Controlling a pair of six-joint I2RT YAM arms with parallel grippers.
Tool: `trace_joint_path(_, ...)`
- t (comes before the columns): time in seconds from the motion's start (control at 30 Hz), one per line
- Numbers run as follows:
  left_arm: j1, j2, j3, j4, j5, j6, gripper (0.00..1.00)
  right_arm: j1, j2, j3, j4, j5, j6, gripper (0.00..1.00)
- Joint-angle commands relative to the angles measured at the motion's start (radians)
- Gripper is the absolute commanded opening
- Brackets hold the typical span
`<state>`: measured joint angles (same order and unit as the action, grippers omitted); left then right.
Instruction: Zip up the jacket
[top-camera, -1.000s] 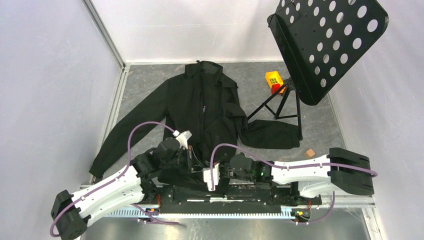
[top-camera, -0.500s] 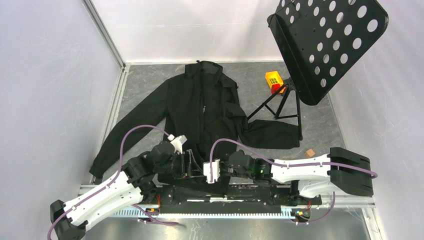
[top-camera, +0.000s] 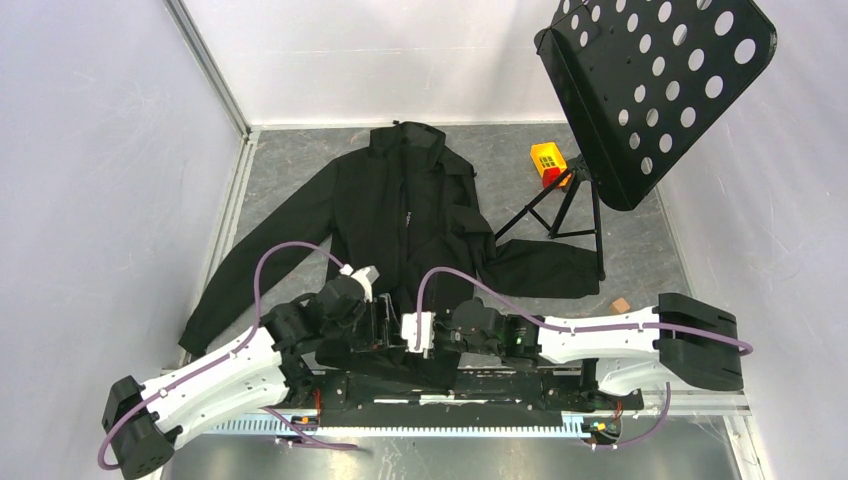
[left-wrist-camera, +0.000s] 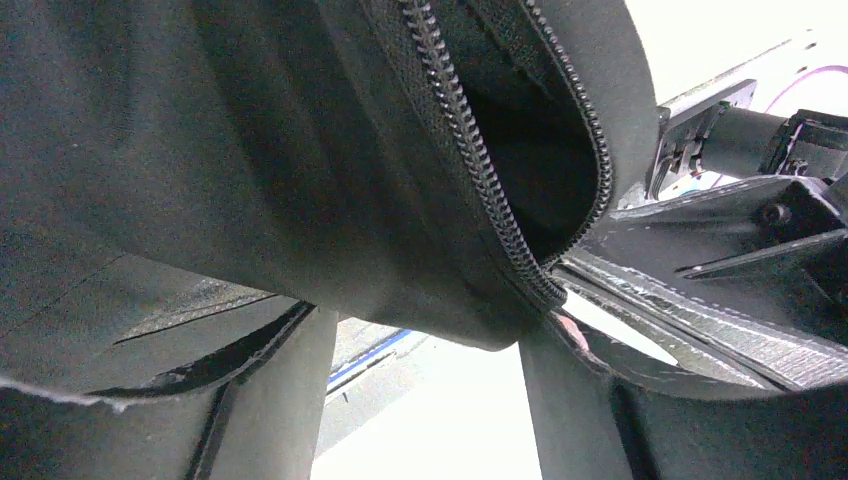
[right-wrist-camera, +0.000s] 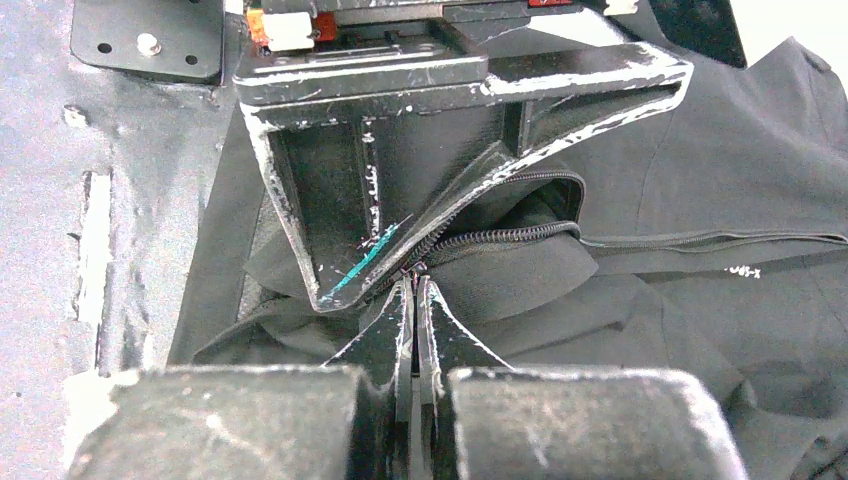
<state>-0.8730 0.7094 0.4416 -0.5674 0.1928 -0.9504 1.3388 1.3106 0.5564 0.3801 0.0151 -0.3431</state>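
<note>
The black jacket (top-camera: 400, 200) lies flat on the grey floor, collar far, hem at the arm bases. Both grippers meet at the hem's middle. My left gripper (top-camera: 385, 326) is open; in its wrist view (left-wrist-camera: 420, 338) the hem and the zipper teeth (left-wrist-camera: 470, 150) sag between its two spread fingers (left-wrist-camera: 270, 400). My right gripper (top-camera: 408, 332) is shut, its tips (right-wrist-camera: 413, 282) pinched together on the bottom end of the zipper (right-wrist-camera: 500, 240), where the two tooth rows meet. The left gripper's finger (right-wrist-camera: 450, 150) stands right behind that spot.
A black perforated music stand (top-camera: 660, 80) rises at the back right, its tripod legs (top-camera: 560, 215) beside the jacket's right sleeve. A yellow and red block (top-camera: 547, 163) sits by the legs, a small brown block (top-camera: 621, 305) nearer. White walls close in on both sides.
My left gripper has gone from shut to open at the hem. The right gripper has stayed shut and drifted slightly left.
</note>
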Motion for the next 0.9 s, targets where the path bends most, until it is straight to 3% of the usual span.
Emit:
trace_joint_path(0.0, -0.003, 0.004, 0.047, 0.016, -0.038, 0.046, 0.7, 0.015, 0.024, 0.079, -0.017, 0.012, 0.084, 0.0)
trace_joint_path(0.1, -0.004, -0.011, 0.061, -0.017, -0.063, 0.044, 0.59, 0.022, 0.053, 0.13, -0.079, 0.013, 0.11, 0.0)
trace_joint_path(0.23, -0.003, 0.009, 0.1, -0.121, -0.07, 0.049, 0.2, 0.028, 0.053, 0.16, -0.143, 0.019, 0.053, 0.0)
trace_joint_path(0.33, -0.004, 0.065, 0.138, -0.234, 0.007, 0.084, 0.04, 0.016, 0.069, 0.261, -0.338, 0.068, 0.003, 0.0)
trace_joint_path(0.43, -0.002, 0.076, 0.154, -0.32, 0.069, 0.124, 0.02, -0.014, 0.102, 0.391, -0.541, 0.035, -0.016, 0.0)
trace_joint_path(0.63, -0.002, 0.039, 0.139, -0.418, 0.117, 0.185, 0.02, -0.053, 0.072, 0.425, -0.666, -0.012, -0.026, 0.0)
trace_joint_path(0.87, -0.003, -0.011, 0.111, -0.44, 0.171, 0.196, 0.02, -0.121, 0.109, 0.482, -0.652, 0.203, -0.127, 0.0)
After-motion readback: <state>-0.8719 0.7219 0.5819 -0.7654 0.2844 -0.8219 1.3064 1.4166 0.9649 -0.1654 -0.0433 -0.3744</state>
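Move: The jacket's hem beside the bottom of the zip hangs between the left hand's open fingers, about 1 cm to the right of its hand point; the zip's bottom end is some 2 cm back and 1 cm right. The right hand already holds the zip slider, about 1 cm to its left and 1 cm below, with that hem about 2 cm ahead, 1 cm left and 2 cm below. The white size print lies about 25 cm ahead of the right hand and 10 cm down, level sideways. The left hand eases up and shuts its wide-open fingers, pinching the hem beside the zip's bottom, then draws it back about 2 cm while rising nearly 3 cm overall and turning slightly clockwise. The right hand, still gripping the slider, first goes left about 2 cm towards the left hand's side, then climbs nearly 3 cm with its fingers tipping some 10 to 15 degrees further down, easing forward only at the very end. ##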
